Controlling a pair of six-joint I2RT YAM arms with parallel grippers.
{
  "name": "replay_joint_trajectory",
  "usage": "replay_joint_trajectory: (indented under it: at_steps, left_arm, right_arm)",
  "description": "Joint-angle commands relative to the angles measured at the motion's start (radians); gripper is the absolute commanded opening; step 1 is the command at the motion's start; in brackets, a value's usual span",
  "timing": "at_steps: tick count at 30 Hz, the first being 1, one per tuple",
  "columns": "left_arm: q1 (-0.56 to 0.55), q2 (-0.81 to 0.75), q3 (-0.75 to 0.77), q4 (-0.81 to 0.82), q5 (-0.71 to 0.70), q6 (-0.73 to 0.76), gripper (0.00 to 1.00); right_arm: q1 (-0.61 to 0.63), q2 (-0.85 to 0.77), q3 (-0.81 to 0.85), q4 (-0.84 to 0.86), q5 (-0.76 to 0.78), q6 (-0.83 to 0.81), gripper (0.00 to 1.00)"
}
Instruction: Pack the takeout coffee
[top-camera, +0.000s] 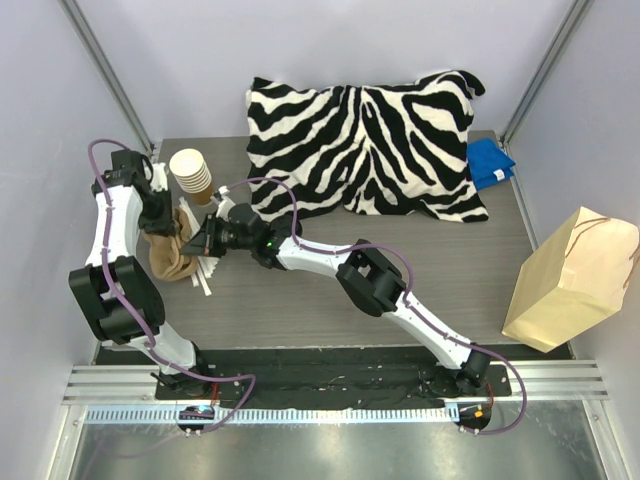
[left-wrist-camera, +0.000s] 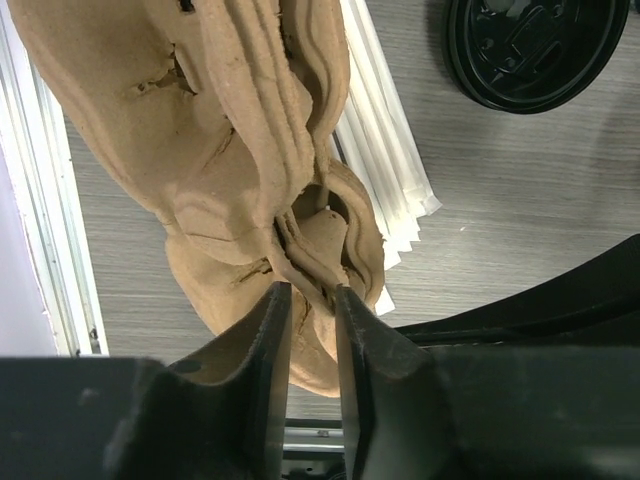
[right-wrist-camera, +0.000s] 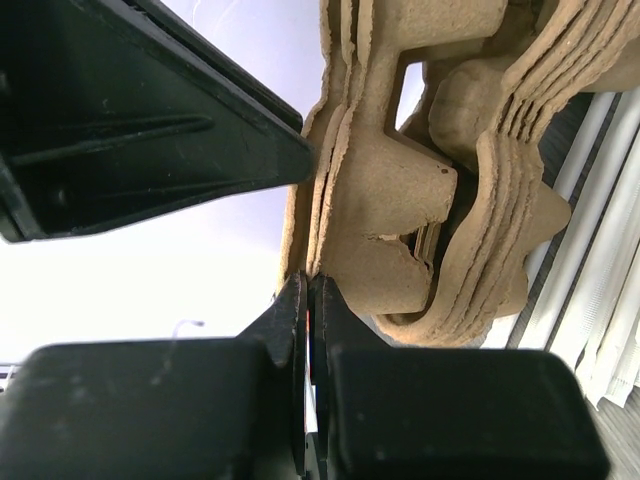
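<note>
The takeout coffee is out of view. Both grippers hold a stack of brown moulded-pulp cup carriers (top-camera: 172, 258) at the table's left. My left gripper (left-wrist-camera: 310, 300) has its jaws closed narrowly on a ridge of the stack (left-wrist-camera: 230, 150), which fills the gap at the fingertips. My right gripper (right-wrist-camera: 306, 285) is shut on the thin edge of the outermost carrier (right-wrist-camera: 385, 190), peeling it from the other layers (right-wrist-camera: 510, 190). In the top view the right gripper (top-camera: 205, 240) meets the stack from the right, and the left gripper (top-camera: 172, 232) comes from above.
A stack of unlidded brown cups (top-camera: 190, 170) stands behind the carriers. A loose black lid (left-wrist-camera: 535, 50) and white wrapped straws (left-wrist-camera: 385, 150) lie beside them. A zebra pillow (top-camera: 365, 135) and blue cloth (top-camera: 490, 162) sit at the back. A paper bag (top-camera: 575, 280) stands far right.
</note>
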Motion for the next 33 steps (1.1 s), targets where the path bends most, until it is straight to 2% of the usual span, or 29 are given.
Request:
replay_joint_trajectory:
  at_steps: [1,6,17,33]
  left_arm:
    - [0.009,0.003,0.021,0.012,-0.013,-0.002,0.19]
    - [0.012,-0.003,0.030,0.004,-0.021,0.001,0.00]
    - [0.014,-0.054,0.086,-0.028,-0.016,-0.004,0.00]
    - [0.014,-0.100,0.103,-0.065,-0.127,0.016,0.00]
  right_arm:
    - [0.001,-0.012,0.034,0.086,0.000,0.000,0.01]
    - [0.001,-0.012,0.031,0.088,0.000,0.004,0.01]
    - [0.001,0.000,0.015,0.092,0.009,0.007,0.01]
    - [0.003,0.006,-0.003,0.085,0.031,0.032,0.01]
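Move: The raised upper cup carrier is already held at its near edge by the right hand, and its rim stands between the left hand's half-closed fingers. The carrier's middle lies about 4 cm ahead of the left hand, 2 cm left and 4 cm below; from the right hand about 7 cm ahead, 5 cm left and 4 cm below. From the left hand, the paper straws lie roughly 3 cm ahead and 5 cm right, the black lid 10 cm ahead and 12 cm right, both about 9 cm down. The upper carrier's rim is pinched as the left fingers shut on it, the left hand holding still; then that hand lifts it about 3 cm, easing slightly left and back near the end. The right hand keeps its shut grip on the carrier edge and rises with it by some 1.5 cm, rolling a few degrees so the carrier is drawn up off the ones beneath. ##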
